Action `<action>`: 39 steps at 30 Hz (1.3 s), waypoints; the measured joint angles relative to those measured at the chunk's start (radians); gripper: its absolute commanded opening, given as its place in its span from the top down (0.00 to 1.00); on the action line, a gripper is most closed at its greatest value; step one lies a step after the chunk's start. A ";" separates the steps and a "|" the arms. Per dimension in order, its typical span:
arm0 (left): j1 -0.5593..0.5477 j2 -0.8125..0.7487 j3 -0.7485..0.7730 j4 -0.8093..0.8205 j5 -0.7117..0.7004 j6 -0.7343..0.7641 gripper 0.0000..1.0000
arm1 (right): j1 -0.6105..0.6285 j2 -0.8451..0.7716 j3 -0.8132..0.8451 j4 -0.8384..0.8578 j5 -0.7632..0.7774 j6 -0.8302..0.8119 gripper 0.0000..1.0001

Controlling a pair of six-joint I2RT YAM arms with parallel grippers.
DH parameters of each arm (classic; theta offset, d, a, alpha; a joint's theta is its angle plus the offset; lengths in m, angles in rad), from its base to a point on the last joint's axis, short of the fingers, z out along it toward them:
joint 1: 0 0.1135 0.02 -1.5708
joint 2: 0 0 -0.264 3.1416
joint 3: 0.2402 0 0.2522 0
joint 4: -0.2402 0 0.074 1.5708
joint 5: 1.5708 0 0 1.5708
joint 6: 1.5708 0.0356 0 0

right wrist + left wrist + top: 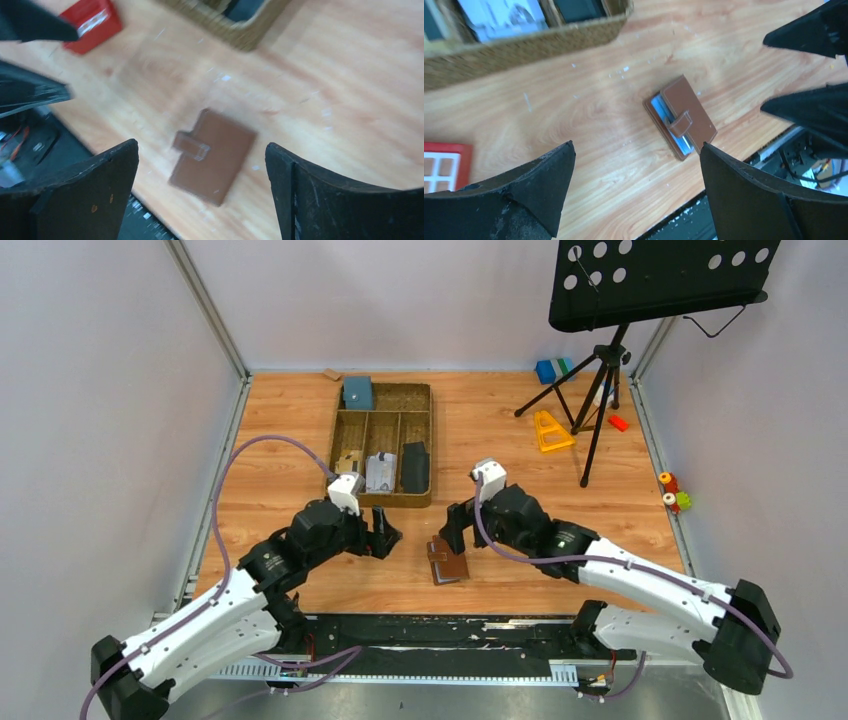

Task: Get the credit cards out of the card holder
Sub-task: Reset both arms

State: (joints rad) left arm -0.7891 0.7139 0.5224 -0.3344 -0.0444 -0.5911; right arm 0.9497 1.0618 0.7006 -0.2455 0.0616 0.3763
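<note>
The card holder (448, 562) lies folded flat on the wooden table near its front edge, brown, with its small tab across the cover. In the left wrist view the card holder (684, 117) shows a blue card edge (658, 106) between its flaps. My left gripper (388, 538) hovers just left of it, open and holding nothing. The left gripper (636, 146) has bare table between its fingers. My right gripper (455, 528) hangs just above and behind the holder, open. In the right wrist view, which is blurred, the right gripper (201, 145) frames the card holder (212, 155) without touching it.
A wicker tray (381, 502) with compartments stands behind the grippers, a blue-teal pouch (357, 392) at its far end. A red box (92, 22) lies under the left arm. A music stand tripod (600, 370), an orange triangle (550, 430) and small toys (675, 490) sit at the right.
</note>
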 measured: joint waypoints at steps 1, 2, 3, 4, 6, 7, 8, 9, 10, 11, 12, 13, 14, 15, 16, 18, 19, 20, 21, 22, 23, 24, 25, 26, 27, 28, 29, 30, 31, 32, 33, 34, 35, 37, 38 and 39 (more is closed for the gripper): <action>0.000 -0.023 0.008 -0.007 -0.021 0.016 0.00 | -0.007 -0.026 0.000 0.000 0.046 -0.026 0.02; 0.000 -0.049 0.010 -0.005 -0.043 0.039 0.00 | -0.020 -0.045 0.000 0.001 0.093 -0.051 0.02; 0.000 -0.076 0.008 -0.004 -0.066 0.065 0.00 | -0.043 -0.056 0.000 0.002 0.132 -0.073 0.02; 0.000 -0.109 -0.002 0.013 -0.099 0.098 0.00 | -0.080 -0.064 0.000 0.002 0.163 -0.092 0.02; 0.000 -0.165 -0.038 0.054 -0.174 0.150 0.00 | -0.204 -0.069 -0.001 0.005 0.188 -0.111 0.02; 0.000 -0.187 -0.056 0.070 -0.208 0.169 0.00 | -0.262 -0.072 -0.004 0.010 0.197 -0.115 0.02; 0.000 -0.212 -0.080 0.096 -0.255 0.197 0.00 | -0.342 -0.082 -0.021 0.039 0.196 -0.117 0.01; 0.001 -0.230 -0.103 0.121 -0.301 0.228 0.00 | -0.415 -0.098 -0.046 0.067 0.198 -0.119 0.01; 0.005 -0.238 -0.121 0.148 -0.343 0.263 0.00 | -0.479 -0.121 -0.080 0.100 0.206 -0.125 0.01; 0.012 -0.235 -0.133 0.174 -0.378 0.295 0.00 | -0.520 -0.140 -0.111 0.127 0.212 -0.135 0.01; 0.023 -0.223 -0.143 0.203 -0.412 0.331 0.00 | -0.552 -0.165 -0.155 0.171 0.214 -0.155 0.00; 0.039 -0.204 -0.147 0.229 -0.443 0.366 0.00 | -0.569 -0.190 -0.201 0.216 0.206 -0.179 0.00; 0.052 -0.177 -0.150 0.264 -0.473 0.402 0.00 | -0.577 -0.210 -0.244 0.264 0.192 -0.203 0.00; 0.088 -0.157 -0.150 0.287 -0.492 0.424 0.00 | -0.584 -0.225 -0.290 0.320 0.172 -0.229 0.00; 0.124 -0.129 -0.152 0.325 -0.509 0.447 0.00 | -0.590 -0.230 -0.329 0.369 0.161 -0.253 0.00; 0.182 -0.078 -0.167 0.406 -0.530 0.483 0.00 | -0.607 -0.209 -0.367 0.426 0.150 -0.297 0.00; 0.202 -0.047 -0.180 0.456 -0.549 0.502 0.00 | -0.621 -0.186 -0.369 0.448 0.143 -0.319 0.00; 0.216 -0.008 -0.193 0.504 -0.565 0.525 0.00 | -0.642 -0.165 -0.369 0.469 0.137 -0.335 0.00; 0.221 0.032 -0.202 0.545 -0.576 0.547 0.00 | -0.663 -0.151 -0.369 0.484 0.131 -0.348 0.00; 0.230 0.075 -0.208 0.581 -0.586 0.570 0.00 | -0.697 -0.138 -0.369 0.497 0.114 -0.362 0.00; 0.240 0.113 -0.211 0.603 -0.586 0.584 0.00 | -0.733 -0.131 -0.369 0.509 0.103 -0.375 0.00; 0.263 0.154 -0.217 0.628 -0.579 0.599 0.00 | -0.764 -0.129 -0.372 0.524 0.096 -0.385 0.00; 0.298 0.184 -0.228 0.651 -0.569 0.607 0.00 | -0.791 -0.130 -0.380 0.545 0.092 -0.394 0.00; 0.349 0.202 -0.246 0.681 -0.550 0.611 0.00 | -0.815 -0.130 -0.391 0.573 0.089 -0.402 0.00; 0.402 0.208 -0.269 0.716 -0.531 0.611 0.00 | -0.830 -0.130 -0.402 0.591 0.087 -0.410 0.00; 0.467 0.210 -0.306 0.769 -0.506 0.605 0.00 | -0.843 -0.128 -0.416 0.612 0.084 -0.420 0.00; 0.517 0.216 -0.337 0.814 -0.486 0.600 0.00 | -0.855 -0.122 -0.430 0.632 0.078 -0.432 0.00; 0.561 0.231 -0.364 0.863 -0.460 0.594 0.00 | -0.860 -0.114 -0.439 0.647 0.077 -0.438 0.00; 0.600 0.262 -0.382 0.909 -0.440 0.589 0.00 | -0.865 -0.099 -0.452 0.677 0.077 -0.443 0.00; 0.621 0.295 -0.385 0.935 -0.425 0.585 0.00 | -0.868 -0.077 -0.465 0.713 0.080 -0.447 0.00; 0.637 0.339 -0.381 0.959 -0.405 0.582 0.00 | -0.870 -0.048 -0.480 0.754 0.086 -0.450 0.00; 0.645 0.373 -0.374 0.972 -0.387 0.582 0.00 | -0.871 -0.012 -0.490 0.791 0.090 -0.454 0.00; 0.649 0.402 -0.366 0.993 -0.373 0.583 0.00 | -0.871 0.024 -0.492 0.814 0.094 -0.458 0.00; 0.658 0.445 -0.359 1.060 -0.347 0.586 0.00 | -0.873 0.080 -0.492 0.851 0.095 -0.462 0.00; 0.666 0.467 -0.361 1.106 -0.333 0.587 0.01 | -0.873 0.103 -0.492 0.870 0.096 -0.466 0.00; 0.682 0.507 -0.361 1.175 -0.313 0.586 0.01 | -0.874 0.130 -0.492 0.904 0.096 -0.469 0.00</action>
State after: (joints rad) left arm -0.1074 1.2213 0.1612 0.8406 -0.3576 -0.0055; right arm 0.0761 1.1923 0.2089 0.6590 0.1574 -0.0925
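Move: The closed brown card holder lies free on the table, some 12 cm right of the left hand and 3 cm nearer the bases, 12 cm below it. From the right hand it is about 3 cm back, 2 cm left and 12 cm down. The red keypad is about 16 cm left and 2 cm ahead of the left hand, and the woven box's middle 28 cm ahead and 4 cm left. The near foot of the black stand is roughly 18 cm ahead and 29 cm right of the right hand. Touching nothing, both wide-open hands swing apart and outward from the card holder. The left goes about 23 cm left and 14 cm forward, rising slightly before sinking beside the box, turning counter-clockwise; the right goes some 27 cm right and 14 cm forward towards the stand's foot, ending lower, turning clockwise some 40 degrees. Both end pointing forward. ##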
